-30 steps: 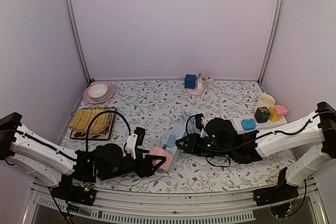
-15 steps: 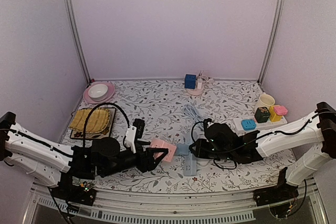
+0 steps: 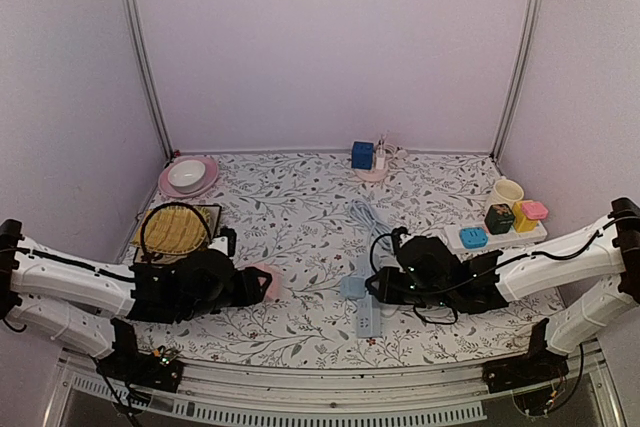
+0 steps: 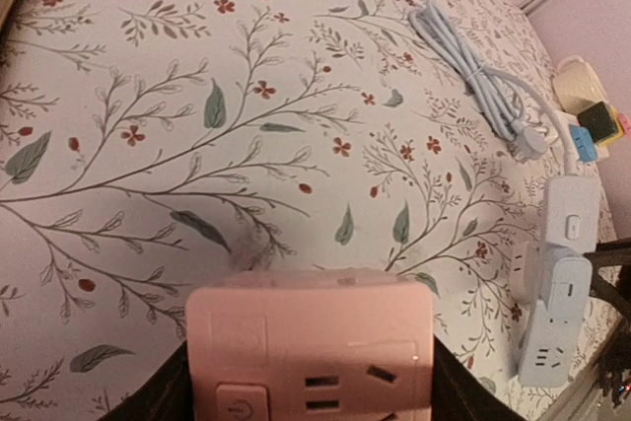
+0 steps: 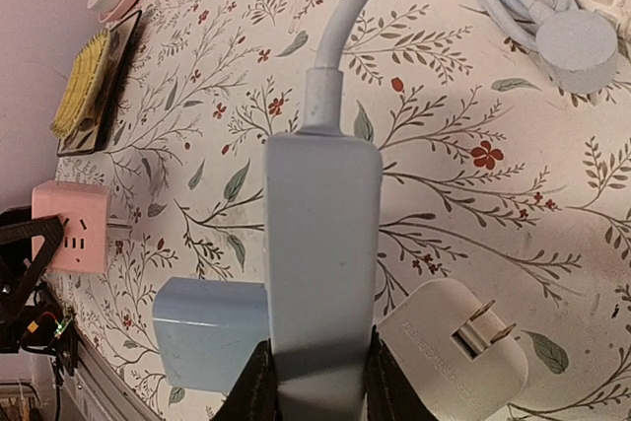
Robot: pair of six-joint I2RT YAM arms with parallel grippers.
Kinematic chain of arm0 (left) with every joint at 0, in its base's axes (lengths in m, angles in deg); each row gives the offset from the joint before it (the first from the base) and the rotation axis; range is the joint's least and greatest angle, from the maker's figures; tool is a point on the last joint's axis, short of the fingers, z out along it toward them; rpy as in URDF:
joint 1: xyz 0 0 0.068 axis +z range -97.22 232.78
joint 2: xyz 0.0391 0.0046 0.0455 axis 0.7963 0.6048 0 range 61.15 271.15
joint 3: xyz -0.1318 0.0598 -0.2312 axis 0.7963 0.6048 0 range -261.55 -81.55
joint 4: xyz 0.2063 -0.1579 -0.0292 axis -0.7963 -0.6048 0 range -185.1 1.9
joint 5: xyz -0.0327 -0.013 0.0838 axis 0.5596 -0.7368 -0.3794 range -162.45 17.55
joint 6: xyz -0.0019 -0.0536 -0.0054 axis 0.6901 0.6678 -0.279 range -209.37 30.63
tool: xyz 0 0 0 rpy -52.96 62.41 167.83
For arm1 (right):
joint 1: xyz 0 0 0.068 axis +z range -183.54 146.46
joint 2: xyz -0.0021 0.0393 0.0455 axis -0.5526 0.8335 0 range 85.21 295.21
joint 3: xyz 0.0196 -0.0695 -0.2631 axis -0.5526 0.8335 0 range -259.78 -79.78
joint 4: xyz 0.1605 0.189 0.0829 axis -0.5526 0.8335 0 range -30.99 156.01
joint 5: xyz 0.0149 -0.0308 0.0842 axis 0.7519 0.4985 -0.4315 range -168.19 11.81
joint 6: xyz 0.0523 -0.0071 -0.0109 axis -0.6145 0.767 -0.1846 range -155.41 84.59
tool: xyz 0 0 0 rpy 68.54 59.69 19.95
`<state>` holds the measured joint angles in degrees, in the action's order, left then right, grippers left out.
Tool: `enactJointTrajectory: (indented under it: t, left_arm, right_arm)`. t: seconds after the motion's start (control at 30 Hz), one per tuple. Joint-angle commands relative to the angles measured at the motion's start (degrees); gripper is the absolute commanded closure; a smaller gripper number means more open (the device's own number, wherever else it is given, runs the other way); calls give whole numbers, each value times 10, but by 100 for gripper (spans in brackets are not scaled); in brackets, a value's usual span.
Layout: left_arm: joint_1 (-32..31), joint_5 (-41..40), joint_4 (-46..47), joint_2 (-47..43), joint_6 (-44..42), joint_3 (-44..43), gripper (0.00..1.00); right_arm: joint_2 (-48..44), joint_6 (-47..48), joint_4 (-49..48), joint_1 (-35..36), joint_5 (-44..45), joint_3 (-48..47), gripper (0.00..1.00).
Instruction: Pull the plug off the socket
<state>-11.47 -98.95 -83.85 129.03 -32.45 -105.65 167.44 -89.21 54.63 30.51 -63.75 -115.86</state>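
Note:
My left gripper (image 3: 255, 284) is shut on a pink cube plug adapter (image 3: 265, 282), seen filling the bottom of the left wrist view (image 4: 311, 352). It is well apart from the pale blue power strip (image 3: 366, 319). My right gripper (image 3: 380, 292) is shut on that strip (image 5: 320, 253), its fingers (image 5: 251, 386) pressing both long sides. A blue cube adapter (image 5: 210, 332) and a white folding plug (image 5: 458, 347) sit against the strip's sides. The pink adapter also shows in the right wrist view (image 5: 67, 227), with its prongs bare.
The strip's white cable coil (image 3: 362, 215) lies behind it. A bamboo mat on a black tray (image 3: 180, 230) and a pink plate with a bowl (image 3: 188, 176) sit at the left. A cup (image 3: 506, 192) and a tray of coloured blocks (image 3: 497, 230) are at the right.
My left gripper has drawn left with the pink adapter, away from the strip. My right gripper has shifted right and nearer with the strip, which now lies pointing toward the front edge.

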Motion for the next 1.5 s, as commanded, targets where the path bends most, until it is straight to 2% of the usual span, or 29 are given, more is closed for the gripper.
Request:
enactJointTrajectory:
  t: [0.0,0.3,0.47,0.57,0.93,1.1,1.33,1.47]
  left_arm:
    - [50,46,-4,-36,24,36,60]
    - [123,116,15,-71,9,75,45]
    - [127,94,-26,-78,23,72,23]
    - [127,66,-65,-85,33,65,16]
    - [126,-20,-190,-170,77,57,14]
    - [125,-14,-198,-196,34,37,15]
    - [66,-11,-189,-146,-1,-30,16]
    - [14,5,-139,-80,-3,-68,16]
  right_arm:
    - [-12,19,-35,-1,-9,2,97]
    - [-5,22,-44,-1,-25,-1,97]
    - [-4,24,-45,-1,-30,-1,97]
    - [-5,23,-46,-1,-31,-1,96]
    - [-6,26,-46,-1,-35,-2,97]
    - [-6,29,-48,-1,-40,-5,97]
    - [-5,36,-50,5,-41,-13,97]
    - [0,42,-49,14,-36,-22,97]
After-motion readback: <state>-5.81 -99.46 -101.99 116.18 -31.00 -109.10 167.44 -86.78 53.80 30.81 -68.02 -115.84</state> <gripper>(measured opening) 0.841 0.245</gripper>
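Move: The left hand still grips the pink plug, already clear of the strip. The bare table it will be set down on lies about 9 cm to this hand's left, about 1 cm back and some 4 cm below. The tray is about 14 cm ahead and 20 cm left; the power strip, in the right hand's grip, is about 23 cm to the right, level fore and aft. From the right hand that set-down spot is roughly 34 cm left and 1 cm back. The left hand lets go of the pink plug on the table: it carries the plug left and about 3 cm down, away from the strip, spreads its fingers and keeps going left to about 10 cm, turning some 15 degrees counter-clockwise. Then it draws back right about 4 cm and rises some 6 cm, empty and open. The right hand keeps its hold on the strip. ##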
